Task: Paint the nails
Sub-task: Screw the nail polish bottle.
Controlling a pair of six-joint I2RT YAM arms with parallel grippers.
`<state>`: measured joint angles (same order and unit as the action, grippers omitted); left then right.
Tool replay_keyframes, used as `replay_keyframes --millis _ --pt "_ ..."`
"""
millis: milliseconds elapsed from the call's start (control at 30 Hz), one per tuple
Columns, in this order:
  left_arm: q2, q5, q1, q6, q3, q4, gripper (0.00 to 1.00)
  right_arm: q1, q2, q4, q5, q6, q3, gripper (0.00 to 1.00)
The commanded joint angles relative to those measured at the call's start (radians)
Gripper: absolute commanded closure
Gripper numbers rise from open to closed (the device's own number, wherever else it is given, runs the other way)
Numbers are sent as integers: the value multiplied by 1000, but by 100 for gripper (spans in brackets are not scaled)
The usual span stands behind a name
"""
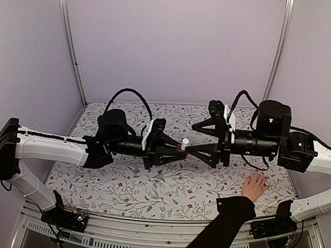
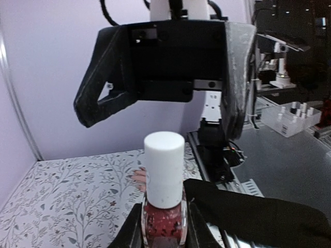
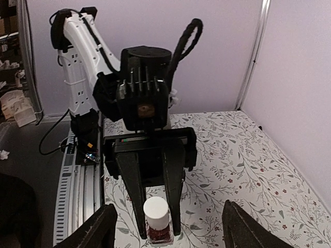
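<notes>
My left gripper (image 1: 177, 149) is shut on a small dark-red bottle (image 2: 164, 223) with a white cap (image 2: 164, 175), held upright above the table's middle. My right gripper (image 1: 190, 139) faces it from the right, open wide. The cap (image 3: 156, 211) sits just short of its spread fingers (image 3: 244, 227) and touches neither. A light-skinned hand (image 1: 254, 186) in a black sleeve (image 1: 223, 224) lies flat on the table at the near right, fingers spread. Its nails are too small to make out. Part of the hand (image 2: 138, 178) shows behind the bottle.
The table carries a floral-patterned cloth (image 1: 152, 183) and is closed in by lilac walls (image 1: 174, 42) at the back and sides. A metal rail (image 1: 151, 232) with the arm bases runs along the near edge.
</notes>
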<state>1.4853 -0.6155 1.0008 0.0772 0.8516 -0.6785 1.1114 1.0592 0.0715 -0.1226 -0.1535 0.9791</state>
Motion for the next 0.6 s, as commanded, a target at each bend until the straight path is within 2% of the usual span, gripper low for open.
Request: replay_keyframes --millis 0,133,233,433,567 --pt "-12 -324 -12 32 56 131 100 -5 -7 134 -269 -104 52 30" --pt "26 -457 -11 14 104 168 100 -5 42 213 -397 -159 111 39" --pt "58 -540 -9 -38 122 126 100 -5 80 242 -471 -184 138 44" --pt "103 -602 4 -120 137 33 100 2 139 263 -506 -201 178 49" --pt "117 -608 8 -122 143 27 100 18 182 299 -500 -219 214 67"
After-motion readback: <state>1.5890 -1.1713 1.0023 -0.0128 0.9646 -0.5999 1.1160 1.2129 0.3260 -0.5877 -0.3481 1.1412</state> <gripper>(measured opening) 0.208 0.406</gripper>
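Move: Some 4 cm to the right hand's left, about 1 cm back and 2 cm lower, stands the white cap; the nail polish bottle under it lies 4 cm left, 1 cm back and 5 cm below that hand. The left hand already grips this bottle, with the cap about 3 cm above its hand point and 1 cm to its right. The mannequin hand lies about 31 cm right of the right hand, nearly level fore and aft, 30 cm lower. Drawing back together towards the bases, both hands travel about 7 cm, slowing as they go. The left keeps its grip on the bottle and turns some 30 degrees clockwise; the right turns about as far counter-clockwise, works left and down by about 3 cm each with its fingertips dipping, and partly closes its wide-open fingers around the cap without a clear pinch. ##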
